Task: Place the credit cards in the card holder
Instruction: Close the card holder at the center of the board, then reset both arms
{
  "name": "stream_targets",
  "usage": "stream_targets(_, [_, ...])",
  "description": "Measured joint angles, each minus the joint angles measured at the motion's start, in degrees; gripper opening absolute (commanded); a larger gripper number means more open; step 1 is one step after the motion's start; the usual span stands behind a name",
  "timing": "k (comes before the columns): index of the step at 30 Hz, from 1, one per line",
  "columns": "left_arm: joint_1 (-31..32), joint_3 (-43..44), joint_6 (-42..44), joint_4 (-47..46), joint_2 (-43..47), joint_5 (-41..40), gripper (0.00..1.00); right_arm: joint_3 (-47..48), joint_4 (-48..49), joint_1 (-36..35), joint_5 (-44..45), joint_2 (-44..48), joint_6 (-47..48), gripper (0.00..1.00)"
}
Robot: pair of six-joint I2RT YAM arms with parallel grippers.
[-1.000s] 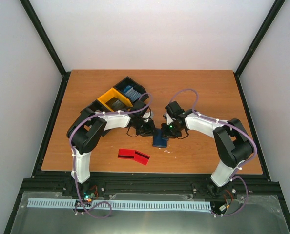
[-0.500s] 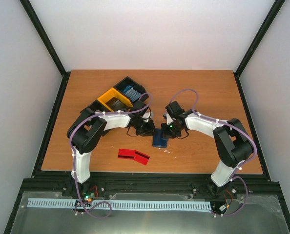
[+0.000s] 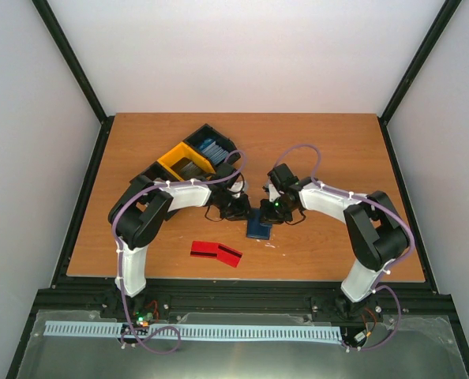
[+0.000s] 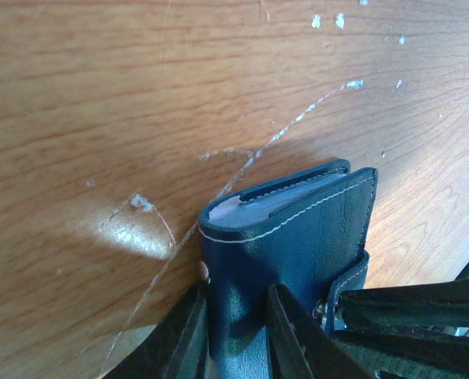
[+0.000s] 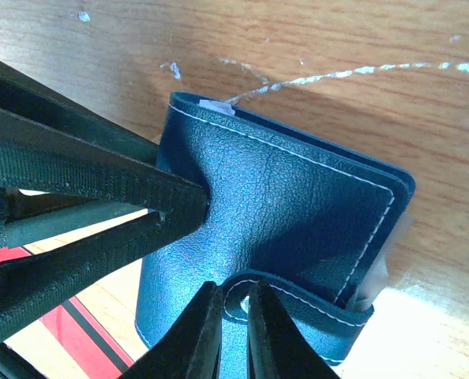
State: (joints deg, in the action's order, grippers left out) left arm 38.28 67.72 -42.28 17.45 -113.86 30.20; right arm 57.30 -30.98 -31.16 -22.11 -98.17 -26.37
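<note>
The card holder (image 3: 258, 228), a folded navy wallet, lies on the table between both arms. My left gripper (image 3: 241, 212) is shut on its left side; in the left wrist view the fingers (image 4: 189, 341) pinch the card holder's (image 4: 298, 237) cover. My right gripper (image 5: 233, 328) is shut on the snap tab (image 5: 298, 296), which curls up from the card holder (image 5: 282, 197). The red credit cards (image 3: 216, 253) lie flat near the table's front edge, apart from both grippers; a corner of the credit cards (image 5: 37, 335) shows in the right wrist view.
A yellow bin (image 3: 181, 162) and a black bin (image 3: 215, 145) stand behind the left arm. The left gripper's fingers (image 5: 84, 189) reach in from the left of the right wrist view. Pale scratches mark the wooden table (image 4: 140, 118).
My right gripper has closed down on the snap tab. The arms and the card holder have hardly moved.
</note>
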Motion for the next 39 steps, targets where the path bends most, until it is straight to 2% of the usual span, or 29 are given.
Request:
stream_targets(15, [-0.02, 0.09, 0.02, -0.13, -0.22, 0.33, 0.21, 1.11, 2.14, -0.57, 0.76, -2.60, 0.44, 0.06])
stream_targets(22, [-0.04, 0.22, 0.02, -0.04, -0.26, 0.35, 0.24, 1.29, 2.08, -0.87, 1.38, -2.27, 0.57, 0.10])
stream_targets(25, [0.07, 0.28, 0.37, -0.07, -0.07, 0.28, 0.33, 2.97, 0.28, -1.27, 2.23, -2.16, 0.74, 0.16])
stream_targets(28, [0.42, 0.31, 1.36, 0.44, 0.94, -1.25, 0.49, 6.03, -2.03, -1.49, 5.14, -0.83, 0.46, 0.29])
stream_targets(30, [0.46, 0.33, 2.25, 1.92, 2.54, -4.66, 0.59, 7.54, -2.80, -1.53, 8.87, 2.12, -0.04, 0.34])
stream_targets(35, [-0.33, 0.33, 5.18, 5.73, 10.45, -13.20, 0.76, 6.75, -4.28, -1.03, 20.74, 15.82, -3.06, 0.51])
stream_targets(39, [-1.11, -0.76, 7.23, 5.66, 23.47, -19.93, 0.97, 4.35, -6.47, -0.52, 29.77, 28.22, -4.90, 0.67])
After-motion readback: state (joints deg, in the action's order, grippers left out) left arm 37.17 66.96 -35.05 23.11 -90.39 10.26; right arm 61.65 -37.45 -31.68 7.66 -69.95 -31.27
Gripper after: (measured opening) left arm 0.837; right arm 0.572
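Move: From the left gripper, its fingers at the holder's spine-side edge, the closed card holder's middle lies about 3 cm right, 2 cm back and just below. From the right gripper, its tips at the strap's snap, it is level forward, roughly 2 cm left and a touch below. The red cards lie some 12 cm left of the holder and 8 cm nearer; the card box's middle is about 21 cm left of it and 17 cm farther out. Keep the left gripper still at the holder's spine-side edge while the right fingertips press down on the snap, easing about 1 cm down and forward. Then open both grippers and lift clear: the right some 17 cm up, forward at first and then swinging right, the left about 14 cm up, drifting left and forward. Tip both hands' fingers forward by about 30 degrees. ##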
